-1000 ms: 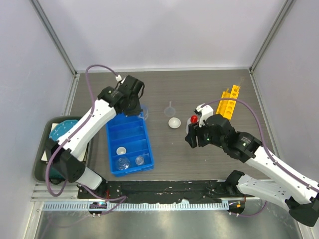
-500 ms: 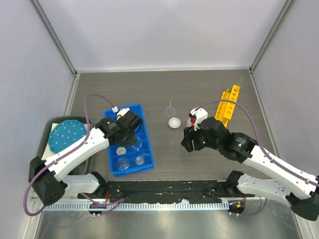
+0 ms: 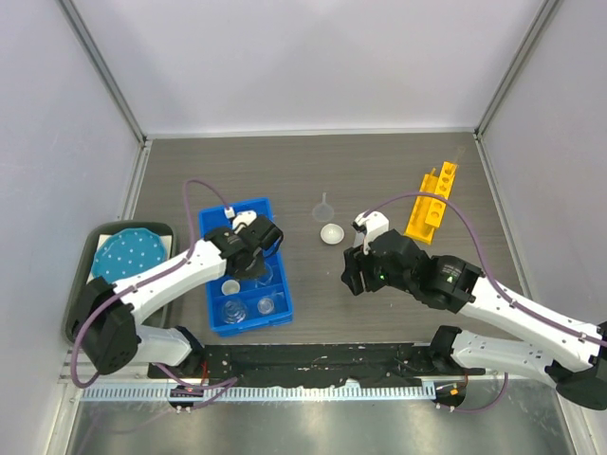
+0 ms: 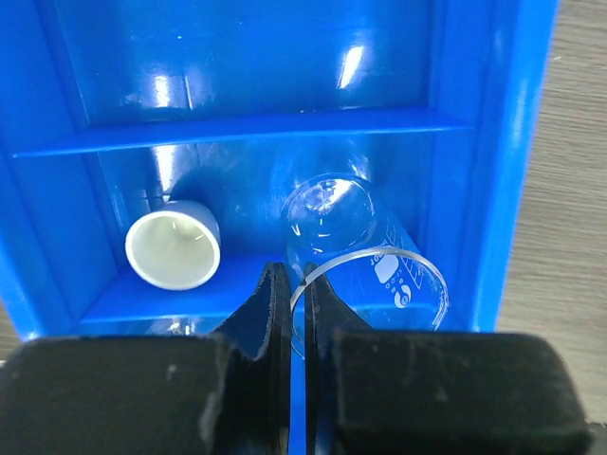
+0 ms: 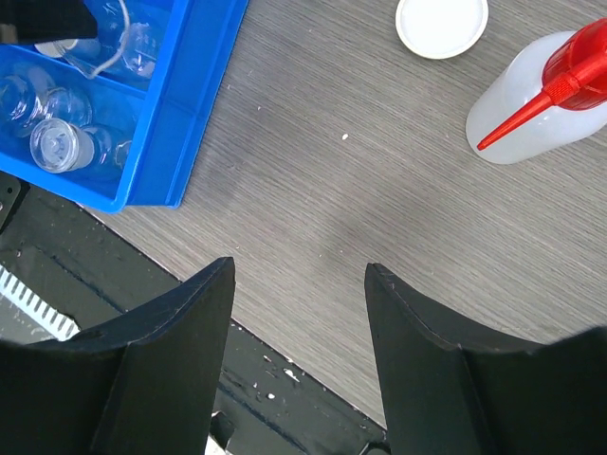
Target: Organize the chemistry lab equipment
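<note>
My left gripper (image 3: 249, 257) (image 4: 296, 301) is shut on the rim of a clear glass beaker (image 4: 365, 254), which leans tilted inside the middle compartment of the blue tray (image 3: 220, 248). Beside it lies a small white cup (image 4: 174, 249). Glass vials (image 3: 234, 309) sit in the tray's near compartment. My right gripper (image 3: 353, 271) (image 5: 299, 275) hangs open over bare table, nothing between its fingers. The red-capped squeeze bottle (image 5: 531, 95) stands upright near the white round dish (image 3: 331, 233) (image 5: 441, 24). A clear funnel (image 3: 325, 205) stands behind the dish. The yellow rack (image 3: 429, 201) lies at the right.
A dark bin (image 3: 80, 303) at the left edge holds a teal dotted plate (image 3: 126, 256). The table's near edge drops to a black rail (image 3: 313, 360). Grey walls close in the back and both sides.
My left arm has swung back from the tray's far end to its middle compartment with the beaker. My right arm has shifted slightly left and nearer, covering the bottle from above.
</note>
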{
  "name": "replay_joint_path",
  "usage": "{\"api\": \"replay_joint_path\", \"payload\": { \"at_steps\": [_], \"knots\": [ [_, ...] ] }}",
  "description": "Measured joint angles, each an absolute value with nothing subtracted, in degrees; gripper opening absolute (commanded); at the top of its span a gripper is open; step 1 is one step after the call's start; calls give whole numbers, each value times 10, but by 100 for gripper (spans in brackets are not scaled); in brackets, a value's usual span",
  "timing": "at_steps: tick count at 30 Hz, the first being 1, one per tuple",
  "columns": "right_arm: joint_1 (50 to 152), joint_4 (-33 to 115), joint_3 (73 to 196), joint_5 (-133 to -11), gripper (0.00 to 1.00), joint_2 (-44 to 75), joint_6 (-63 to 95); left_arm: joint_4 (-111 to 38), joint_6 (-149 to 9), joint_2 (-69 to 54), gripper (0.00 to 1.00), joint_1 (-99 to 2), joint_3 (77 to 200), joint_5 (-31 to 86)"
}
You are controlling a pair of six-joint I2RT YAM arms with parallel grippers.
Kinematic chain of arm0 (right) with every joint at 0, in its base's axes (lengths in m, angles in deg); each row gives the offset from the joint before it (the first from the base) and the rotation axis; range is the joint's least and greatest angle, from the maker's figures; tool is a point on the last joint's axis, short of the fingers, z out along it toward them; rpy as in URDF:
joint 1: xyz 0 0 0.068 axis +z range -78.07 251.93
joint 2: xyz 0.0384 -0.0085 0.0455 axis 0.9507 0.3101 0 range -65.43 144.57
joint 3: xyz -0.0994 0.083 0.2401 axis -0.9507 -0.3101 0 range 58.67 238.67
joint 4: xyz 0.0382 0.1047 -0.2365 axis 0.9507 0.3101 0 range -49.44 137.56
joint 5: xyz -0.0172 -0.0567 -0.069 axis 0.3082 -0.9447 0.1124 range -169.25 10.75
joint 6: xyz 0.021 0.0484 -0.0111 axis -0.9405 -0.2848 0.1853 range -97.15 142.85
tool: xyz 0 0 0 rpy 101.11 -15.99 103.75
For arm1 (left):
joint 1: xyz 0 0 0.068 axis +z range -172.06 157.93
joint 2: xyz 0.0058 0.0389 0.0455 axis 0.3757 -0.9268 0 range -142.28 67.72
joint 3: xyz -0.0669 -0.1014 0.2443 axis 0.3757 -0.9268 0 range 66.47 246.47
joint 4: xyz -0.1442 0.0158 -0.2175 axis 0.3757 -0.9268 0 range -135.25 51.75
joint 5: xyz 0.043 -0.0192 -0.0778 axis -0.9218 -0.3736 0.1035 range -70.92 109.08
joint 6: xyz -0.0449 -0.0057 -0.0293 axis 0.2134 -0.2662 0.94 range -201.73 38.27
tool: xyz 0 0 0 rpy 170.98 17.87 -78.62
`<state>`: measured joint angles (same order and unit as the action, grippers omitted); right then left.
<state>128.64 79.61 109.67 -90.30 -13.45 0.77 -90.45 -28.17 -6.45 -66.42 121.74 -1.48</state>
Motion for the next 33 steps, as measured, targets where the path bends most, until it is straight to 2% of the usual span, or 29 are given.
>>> {"api": "replay_joint_path", "payload": {
  "at_steps": [6, 9, 10, 12, 13, 15, 18, 25, 33],
  "knots": [
    [1290, 796, 1097, -913, 63, -133, 6, -868, -286, -118, 1, -664, 1198, -16],
    [1291, 796, 1097, -916, 63, -132, 6, -859, -292, -124, 19, -664, 1196, -18],
    [1291, 796, 1097, -917, 63, -132, 6, -855, -294, -125, 29, -664, 1196, -20],
    [1292, 796, 1097, -919, 63, -127, 6, -847, -300, -130, 40, -664, 1196, -23],
    [1292, 796, 1097, -919, 63, -124, 6, -842, -300, -133, 50, -664, 1196, -25],
    [1293, 796, 1097, -921, 63, -117, 6, -836, -304, -137, 57, -661, 1194, -27],
    [1293, 796, 1097, -921, 63, -108, 6, -832, -313, -137, 61, -655, 1190, -28],
    [1296, 788, 1097, -921, 63, -96, 7, -861, -320, -131, 64, -650, 1201, -31],
    [1300, 780, 1097, -924, 63, -85, 13, -954, -347, -98, 64, -650, 1334, -42]
  ]
}}
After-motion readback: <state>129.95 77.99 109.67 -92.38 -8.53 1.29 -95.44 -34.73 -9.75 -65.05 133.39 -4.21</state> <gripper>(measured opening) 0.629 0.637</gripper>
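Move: The left gripper holds the beaker by its rim over the blue tray. Its free spot in the third compartment from the far end lies about 2 cm ahead, 3 cm right and 8 cm below. In that compartment the white cup stands 5 cm left of the hand and 1 cm back; in the next nearer one the capped bottle is 5 cm back, 3 cm right, the glass jar 6 cm back, 4 cm left. From the right hand the spot is some 19 cm left, 5 cm ahead, 16 cm below. Lower the left gripper about 4 cm, easing slightly forward, to bring the beaker down into the compartment beside the white cup. Once down, open the fingers wide to let go of its rim, hold low while they spread, then lift up and a little forward, about 8 cm clear of the lowest point. ##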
